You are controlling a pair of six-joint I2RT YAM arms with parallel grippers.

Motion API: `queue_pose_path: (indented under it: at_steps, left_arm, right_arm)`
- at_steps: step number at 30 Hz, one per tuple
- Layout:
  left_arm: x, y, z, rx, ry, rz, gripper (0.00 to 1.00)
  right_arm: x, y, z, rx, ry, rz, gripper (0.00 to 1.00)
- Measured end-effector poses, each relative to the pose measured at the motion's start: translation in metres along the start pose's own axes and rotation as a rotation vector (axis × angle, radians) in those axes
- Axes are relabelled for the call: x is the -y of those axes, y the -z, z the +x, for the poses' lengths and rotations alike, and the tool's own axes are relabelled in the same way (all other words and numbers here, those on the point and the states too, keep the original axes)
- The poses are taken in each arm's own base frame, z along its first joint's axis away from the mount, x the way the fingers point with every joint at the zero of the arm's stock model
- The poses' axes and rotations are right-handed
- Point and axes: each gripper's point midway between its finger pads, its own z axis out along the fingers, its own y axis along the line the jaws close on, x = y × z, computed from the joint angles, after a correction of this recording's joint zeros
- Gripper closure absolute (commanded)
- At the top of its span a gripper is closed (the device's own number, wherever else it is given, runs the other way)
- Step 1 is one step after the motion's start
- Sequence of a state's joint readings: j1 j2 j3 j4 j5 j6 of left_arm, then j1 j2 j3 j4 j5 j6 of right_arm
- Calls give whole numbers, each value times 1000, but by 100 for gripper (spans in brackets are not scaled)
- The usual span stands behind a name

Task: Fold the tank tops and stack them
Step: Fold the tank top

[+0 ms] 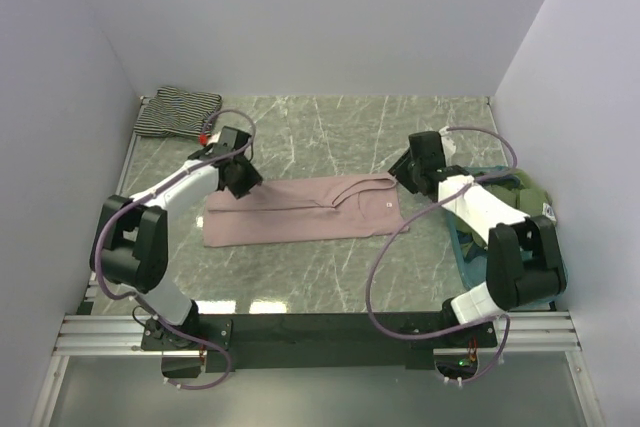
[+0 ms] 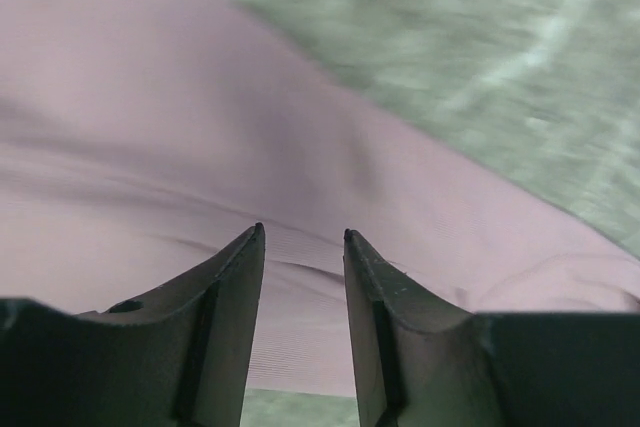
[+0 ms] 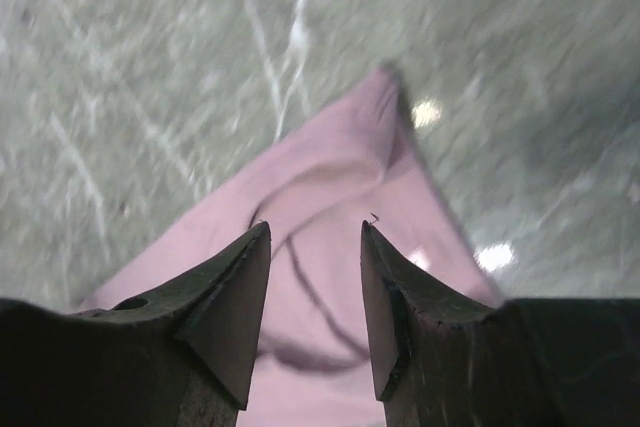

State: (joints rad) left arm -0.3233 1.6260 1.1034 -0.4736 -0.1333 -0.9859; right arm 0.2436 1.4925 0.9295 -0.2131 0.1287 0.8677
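Observation:
The mauve-pink tank top [image 1: 305, 210] lies flat in a long band across the middle of the table, its straps and neckline at the right end. A striped tank top [image 1: 178, 112] sits folded in the back left corner. My left gripper [image 1: 240, 175] hovers over the pink top's left end. In the left wrist view it [image 2: 303, 234] is open, with pink fabric [image 2: 200, 127] below and nothing between the fingers. My right gripper [image 1: 410, 169] is at the strap end. Seen from the right wrist, it [image 3: 316, 227] is open above the pink neckline [image 3: 330, 187] and holds nothing.
A teal tray [image 1: 465, 252] stands at the right edge beside the right arm, with an olive-green cloth [image 1: 522, 193] lying on it. White walls close in the table on the left, back and right. The table top is green marble [image 1: 330, 127].

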Motion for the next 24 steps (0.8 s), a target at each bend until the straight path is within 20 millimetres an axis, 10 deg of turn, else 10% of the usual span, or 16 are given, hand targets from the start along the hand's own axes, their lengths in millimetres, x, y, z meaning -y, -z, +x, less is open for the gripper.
queue_pose_path:
  at_steps: [6,11,24]
  left_arm:
    - [-69,-10,1,-7,87,-160,58]
    - [-85,-11,-4,16,94,-212,60]
    - [-128,-17,-5,65,201,-339,60]
  right_arm:
    - [-16,31,53,-50,14,-56,51]
    - [-21,40,111,-139,22,-39,51]
    - [-76,25,156,-206,-64,1,46]
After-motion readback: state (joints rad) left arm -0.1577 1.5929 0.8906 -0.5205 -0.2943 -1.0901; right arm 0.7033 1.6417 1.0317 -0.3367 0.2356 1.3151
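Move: The folded tank top's left end, the left hand's goal, lies roughly 11 cm left of that hand, 6 cm back and 7 cm below; the striped stack is some 21 cm ahead and 19 cm left of the hand. For the right hand, the crumpled strap end at mid-cloth is about 18 cm left, 6 cm back and 8 cm down; the cloth's far right corner is only 2 cm ahead and 2 cm left. The crumpled strap end at the middle of the tank top draws the right hand about 16 cm left across the cloth, first slanting back and a little down, then almost straight left. Meanwhile the left hand goes some 10 cm left, sinking and drawing back to come down close over the folded left end, turning about 20 degrees counter-clockwise. Both grippers stay half open. ##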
